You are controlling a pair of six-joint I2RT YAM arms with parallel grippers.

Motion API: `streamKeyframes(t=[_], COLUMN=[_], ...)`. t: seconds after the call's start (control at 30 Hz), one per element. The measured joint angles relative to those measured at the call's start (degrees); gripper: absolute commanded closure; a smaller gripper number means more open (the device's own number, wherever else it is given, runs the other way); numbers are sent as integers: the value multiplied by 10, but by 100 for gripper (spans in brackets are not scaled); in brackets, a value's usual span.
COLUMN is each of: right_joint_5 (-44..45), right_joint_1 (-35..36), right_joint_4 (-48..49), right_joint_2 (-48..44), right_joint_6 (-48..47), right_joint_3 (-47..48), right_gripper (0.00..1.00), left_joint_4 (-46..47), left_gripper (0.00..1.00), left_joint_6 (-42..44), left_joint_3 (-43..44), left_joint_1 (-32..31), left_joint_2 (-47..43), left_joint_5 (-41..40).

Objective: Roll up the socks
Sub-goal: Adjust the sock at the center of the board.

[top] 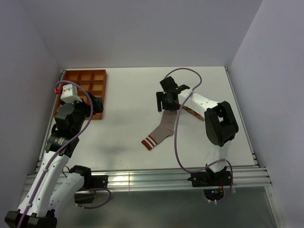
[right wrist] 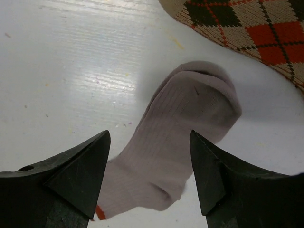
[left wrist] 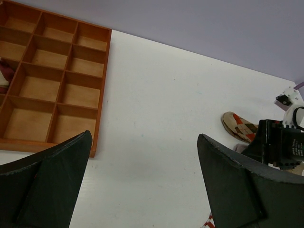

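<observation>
The grey-brown sock (top: 162, 129) lies flat mid-table, its red-and-white striped cuff (top: 149, 142) pointing toward the near edge. My right gripper (top: 167, 108) hangs open just above its toe end. In the right wrist view the sock's foot (right wrist: 183, 128) lies between and below the two fingers of the right gripper (right wrist: 149, 140). The tan argyle sock (right wrist: 247, 28) lies beside the toe, partly under the right arm (top: 192, 112). My left gripper (left wrist: 142, 159) is wide open over bare table near the tray, with nothing between its fingers. It sees the argyle sock (left wrist: 240, 126) far right.
A wooden compartment tray (top: 85, 81) sits at the back left, by the left gripper (top: 97, 105). One of its left cells (left wrist: 4, 76) holds something dark red and white. Walls close the table on three sides. An aluminium rail (top: 152, 179) runs along the near edge.
</observation>
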Motion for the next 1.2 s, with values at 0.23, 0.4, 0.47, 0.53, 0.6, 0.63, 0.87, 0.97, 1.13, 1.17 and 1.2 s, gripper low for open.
streamKeyframes(t=[0.23, 0.4, 0.47, 0.53, 0.6, 0.63, 0.87, 0.97, 1.13, 1.17, 1.2], right_joint_5=[-11, -34, -38, -47, -56, -60, -85, -91, -98, -98, -99], right_joint_1=[-3, -2, -1, 3, 9, 14, 46, 55, 57, 57, 57], right_joint_4=[11, 24, 21, 25, 29, 29, 25, 23, 8, 7, 3], right_joint_2=[61, 104, 123, 134, 149, 160, 228, 255, 290, 295, 302], right_joint_6=[3, 2, -1, -7, -20, -29, -75, -80, -82, -82, -82], right_joint_3=[26, 40, 64, 85, 110, 126, 227, 270, 331, 343, 358], right_gripper=[25, 25, 25, 25, 24, 24, 24, 24, 24, 24, 24], left_joint_4=[0, 0, 0, 0, 0, 0, 0, 0, 0, 0, 0], left_gripper=[1, 0, 1, 0, 1, 0, 0, 1, 0, 0, 1], left_joint_6=[0, 0, 0, 0, 0, 0, 0, 0, 0, 0, 0], left_joint_3=[0, 0, 0, 0, 0, 0, 0, 0, 0, 0, 0], left_joint_1=[0, 0, 0, 0, 0, 0, 0, 0, 0, 0, 0], left_joint_2=[0, 0, 2, 4, 6, 7, 8, 11, 14, 14, 14], left_joint_5=[0, 0, 0, 1, 2, 2, 2, 2, 2, 2, 2])
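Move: The grey sock's middle lies about 5 cm back from the right hand, level with it sideways and some 6 cm below; its folded toe end is about 3 cm ahead and 3 cm to the right, and the striped cuff points back and left. The argyle sock's middle is roughly 5 cm ahead and 9 cm to the right. From the idle left hand the grey sock is some 30 cm right, level fore and aft, 26 cm below. The right hand first sinks about 5 cm with fingers still parted, bringing its right finger down onto the foot of the grey sock near the toe fold. Keeping low, it drags that end to the left and forward, away from the argyle sock, ending about 14 cm left and 8 cm ahead of its start while the wrist turns nearly 20 degrees counter-clockwise and the gripper opening stays unchanged. ##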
